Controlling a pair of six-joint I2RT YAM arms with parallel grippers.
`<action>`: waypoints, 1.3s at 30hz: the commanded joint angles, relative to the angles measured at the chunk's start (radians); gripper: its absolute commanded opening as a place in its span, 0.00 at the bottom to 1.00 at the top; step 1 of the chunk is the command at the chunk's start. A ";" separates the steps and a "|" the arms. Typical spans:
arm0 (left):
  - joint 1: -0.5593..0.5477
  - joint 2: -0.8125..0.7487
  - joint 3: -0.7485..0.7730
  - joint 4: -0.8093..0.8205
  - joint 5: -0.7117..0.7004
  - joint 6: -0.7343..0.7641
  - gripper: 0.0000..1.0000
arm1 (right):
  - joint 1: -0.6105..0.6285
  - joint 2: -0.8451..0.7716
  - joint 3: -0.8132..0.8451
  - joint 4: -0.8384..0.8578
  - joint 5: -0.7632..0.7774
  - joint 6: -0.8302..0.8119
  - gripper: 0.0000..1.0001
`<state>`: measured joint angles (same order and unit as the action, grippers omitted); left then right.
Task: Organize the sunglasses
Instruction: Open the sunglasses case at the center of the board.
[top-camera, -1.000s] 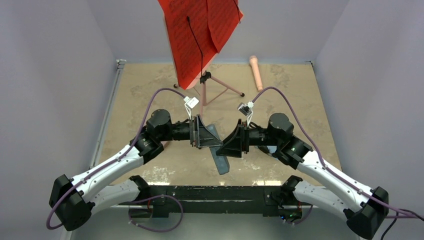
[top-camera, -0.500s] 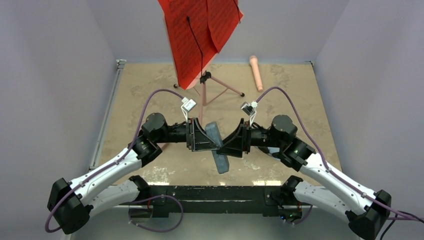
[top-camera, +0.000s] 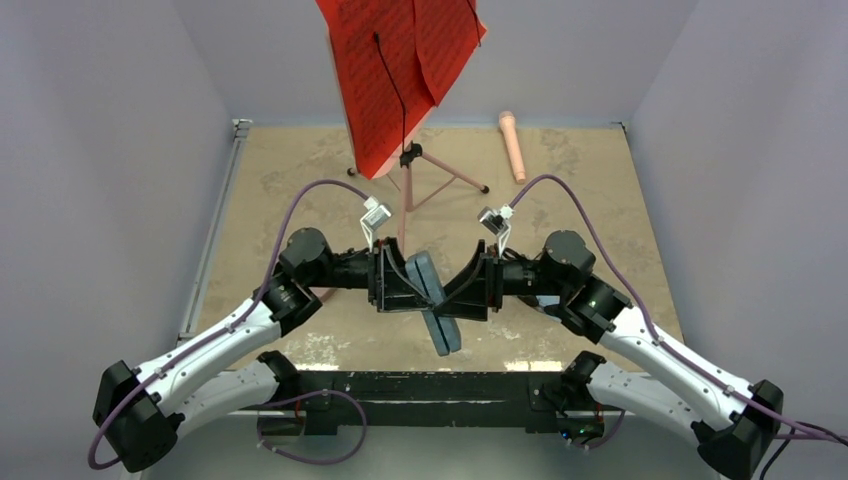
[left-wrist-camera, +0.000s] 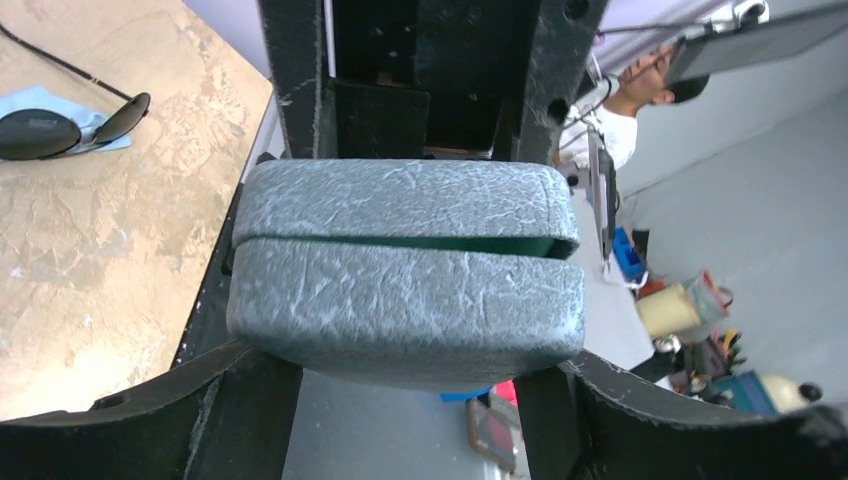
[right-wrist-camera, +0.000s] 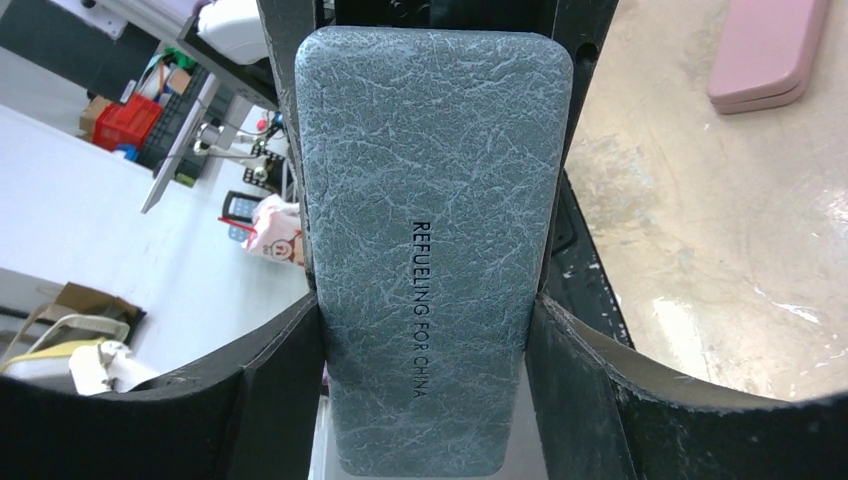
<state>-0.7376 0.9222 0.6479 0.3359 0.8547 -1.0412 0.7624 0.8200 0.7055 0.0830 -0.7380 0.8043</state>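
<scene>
A grey-blue textured case (top-camera: 445, 330) hangs above the table's near middle, between both arms. My right gripper (top-camera: 462, 290) is shut across its width, the fingers pressed on both long sides (right-wrist-camera: 425, 330) of the case (right-wrist-camera: 430, 150). My left gripper (top-camera: 418, 282) faces it from the other side. In the left wrist view the case's end (left-wrist-camera: 405, 300) fills the space at my fingertips (left-wrist-camera: 407, 400), its seam slightly gaping, and its lower corners meet both fingers. Whether they squeeze it is unclear. The black sunglasses (left-wrist-camera: 70, 125) lie on the table.
A pale blue cloth (left-wrist-camera: 30, 100) lies under the black sunglasses. A pink case (top-camera: 513, 145) (right-wrist-camera: 765, 55) lies at the left, under my left arm. A red sheet holder on a tripod (top-camera: 400, 70) stands at the back centre, just beyond both grippers.
My left gripper now has the case's end between its fingers and its jaws have narrowed. The case has turned more edge-on to the top camera. The right gripper's hold is unchanged.
</scene>
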 joint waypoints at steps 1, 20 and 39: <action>-0.008 -0.075 -0.028 0.108 0.158 0.118 0.00 | -0.015 -0.040 0.066 0.040 0.003 0.026 0.00; -0.008 -0.124 -0.111 0.334 0.281 0.218 0.00 | -0.126 0.048 -0.069 0.519 -0.220 0.437 0.00; -0.008 -0.249 -0.099 -0.116 0.226 0.710 0.10 | -0.126 -0.017 -0.088 0.586 -0.212 0.603 0.00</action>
<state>-0.7486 0.7341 0.5331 0.3973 1.0771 -0.4614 0.6601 0.8642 0.5861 0.6006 -0.9508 1.3880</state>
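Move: The blue-grey sunglasses case is in the air on its long edge, barely ajar, and both hands already pinch it near the middle of its length. Its middle lies about 2 cm right of and 1 cm behind the left hand's fingers, and 2 cm left of and 1 cm behind the right hand's, level with both. On the table some 25 cm below, the pink case is roughly 23 cm left and 12 cm ahead of the left hand; the black sunglasses are about 22 cm right and 6 cm ahead of the right hand. The case's two halves are swung apart: the left hand keeps its pinch on its half, draws it back about 5 cm and some 3 cm left, and rolls roughly 40 degrees, forward side up. The right hand, on the lid with the lettering, rises about 4 cm, tips its forward side down some 15 degrees and raises its fingertips; its squeeze goes slack at the end, the fingers barely opening. ##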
